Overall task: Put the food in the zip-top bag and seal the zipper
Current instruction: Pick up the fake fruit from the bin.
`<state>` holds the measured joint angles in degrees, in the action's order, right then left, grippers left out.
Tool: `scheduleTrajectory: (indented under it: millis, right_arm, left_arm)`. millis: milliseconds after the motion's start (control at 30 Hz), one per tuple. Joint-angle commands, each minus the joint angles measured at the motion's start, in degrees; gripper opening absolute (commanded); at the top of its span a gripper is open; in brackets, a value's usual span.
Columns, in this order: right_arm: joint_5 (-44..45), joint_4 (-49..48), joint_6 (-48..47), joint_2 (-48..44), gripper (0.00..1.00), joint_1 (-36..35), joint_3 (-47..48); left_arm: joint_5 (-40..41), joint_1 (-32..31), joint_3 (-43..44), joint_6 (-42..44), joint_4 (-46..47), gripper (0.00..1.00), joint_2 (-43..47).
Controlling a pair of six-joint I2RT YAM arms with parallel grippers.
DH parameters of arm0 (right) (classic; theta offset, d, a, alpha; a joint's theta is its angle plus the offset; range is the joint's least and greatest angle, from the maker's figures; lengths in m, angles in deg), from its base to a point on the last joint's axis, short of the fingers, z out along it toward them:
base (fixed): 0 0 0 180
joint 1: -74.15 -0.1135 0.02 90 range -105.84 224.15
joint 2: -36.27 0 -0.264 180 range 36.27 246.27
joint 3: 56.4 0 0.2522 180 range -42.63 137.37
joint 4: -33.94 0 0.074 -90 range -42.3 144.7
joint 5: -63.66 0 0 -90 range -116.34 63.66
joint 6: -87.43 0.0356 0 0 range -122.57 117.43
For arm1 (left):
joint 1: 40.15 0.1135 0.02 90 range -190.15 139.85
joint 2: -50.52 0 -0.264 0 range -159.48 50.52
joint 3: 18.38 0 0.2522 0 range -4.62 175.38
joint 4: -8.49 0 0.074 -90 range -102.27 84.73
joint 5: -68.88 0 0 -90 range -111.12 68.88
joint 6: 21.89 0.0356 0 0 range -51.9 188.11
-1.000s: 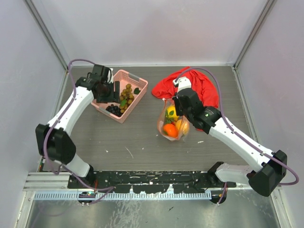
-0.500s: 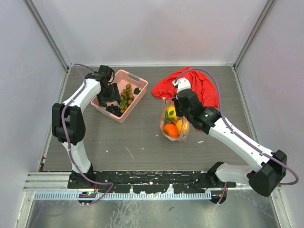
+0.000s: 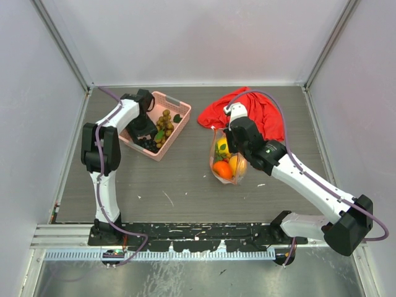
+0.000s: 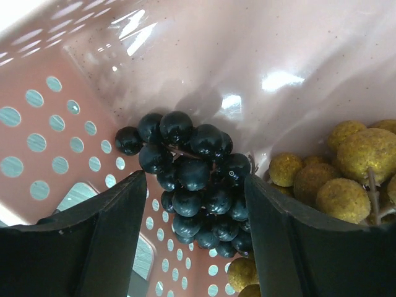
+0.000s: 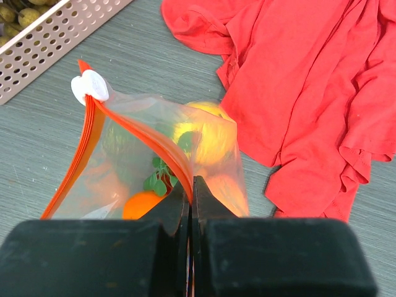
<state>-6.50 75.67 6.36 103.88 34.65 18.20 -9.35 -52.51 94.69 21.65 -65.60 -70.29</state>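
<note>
The clear zip-top bag [image 3: 227, 162] stands on the table, and my right gripper [image 5: 192, 182] is shut on its orange-red zipper [image 5: 136, 133] at one end. A white slider [image 5: 90, 86] sits at the other end. Inside the bag lie an orange [image 5: 142, 204] and a yellow fruit [image 5: 207, 133] with green leaves. A second yellow-orange fruit [image 3: 238, 164] shows from above. My left gripper [image 4: 195, 179] is open, down in the pink basket [image 3: 175, 103]. Its fingers straddle a cluster of dark berries [image 4: 198, 204]. Golden-brown berries [image 4: 346, 173] lie just to their right.
A crumpled red cloth [image 3: 260, 114] lies behind and to the right of the bag, close to the right gripper. The basket stands at the back left, near the left wall. Grey walls enclose the table on three sides.
The left arm's elbow has swung in towards the basket, and its gripper has dropped down into the basket. The right gripper and the bag have not moved.
</note>
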Motion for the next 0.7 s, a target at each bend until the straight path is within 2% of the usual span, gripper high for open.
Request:
scheduleTrajectory:
  millis: [0, 267, 400, 433, 600, 667]
  right_arm:
    - [0.12, -2.72, -0.25, -1.54, 0.02, 0.26, -0.16]
    - [-0.13, -3.39, -0.05, -1.19, 0.02, 0.29, -1.07]
    - [-0.18, -3.45, 0.05, -1.08, 0.02, 0.29, -0.99]
    - [-0.16, -3.49, 0.06, -1.04, 0.02, 0.25, -1.05]
    - [-0.06, -3.46, 0.28, -1.41, 0.02, 0.28, -1.12]
    - [0.07, -3.46, 0.3, -1.67, 0.02, 0.33, -1.18]
  left_arm:
    - [2.21, 0.15, -1.92, -5.23, 0.0, 0.67, 2.15]
    - [-0.44, 0.22, -3.39, -6.88, 2.04, 0.68, -0.89]
    - [-1.84, 0.15, -5.27, -7.06, 4.48, 0.65, -1.95]
    - [-2.48, 0.22, -5.79, -6.83, 5.29, 0.62, -2.09]
    - [-4.75, 0.14, -7.44, -5.86, 7.94, 0.31, -1.39]
    - [-4.66, 0.21, -8.16, -5.71, 8.92, 0.22, -0.02]
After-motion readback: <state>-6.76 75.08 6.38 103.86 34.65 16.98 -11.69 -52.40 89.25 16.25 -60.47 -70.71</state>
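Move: The black grapes lie almost straight under my open left fingers, some 4 cm down and about 2 cm back and 2 cm to the right. The olive-coloured grapes are about 10 cm to my left hand's right and 4 cm ahead, and the bin's near end wall is roughly 5 cm back and 1 cm left. From my right hand, which holds the bag, the black grapes are about 35 cm left, 6 cm ahead and 20 cm below. I lower my left hand about 3 cm onto the black grapes, fingers staying wide and pointing down, edging slightly back and right. Only near the bottom do I close them to about half their starting gap, pinching the bunch between the pads. My right hand keeps its grip on the bag's edge. ##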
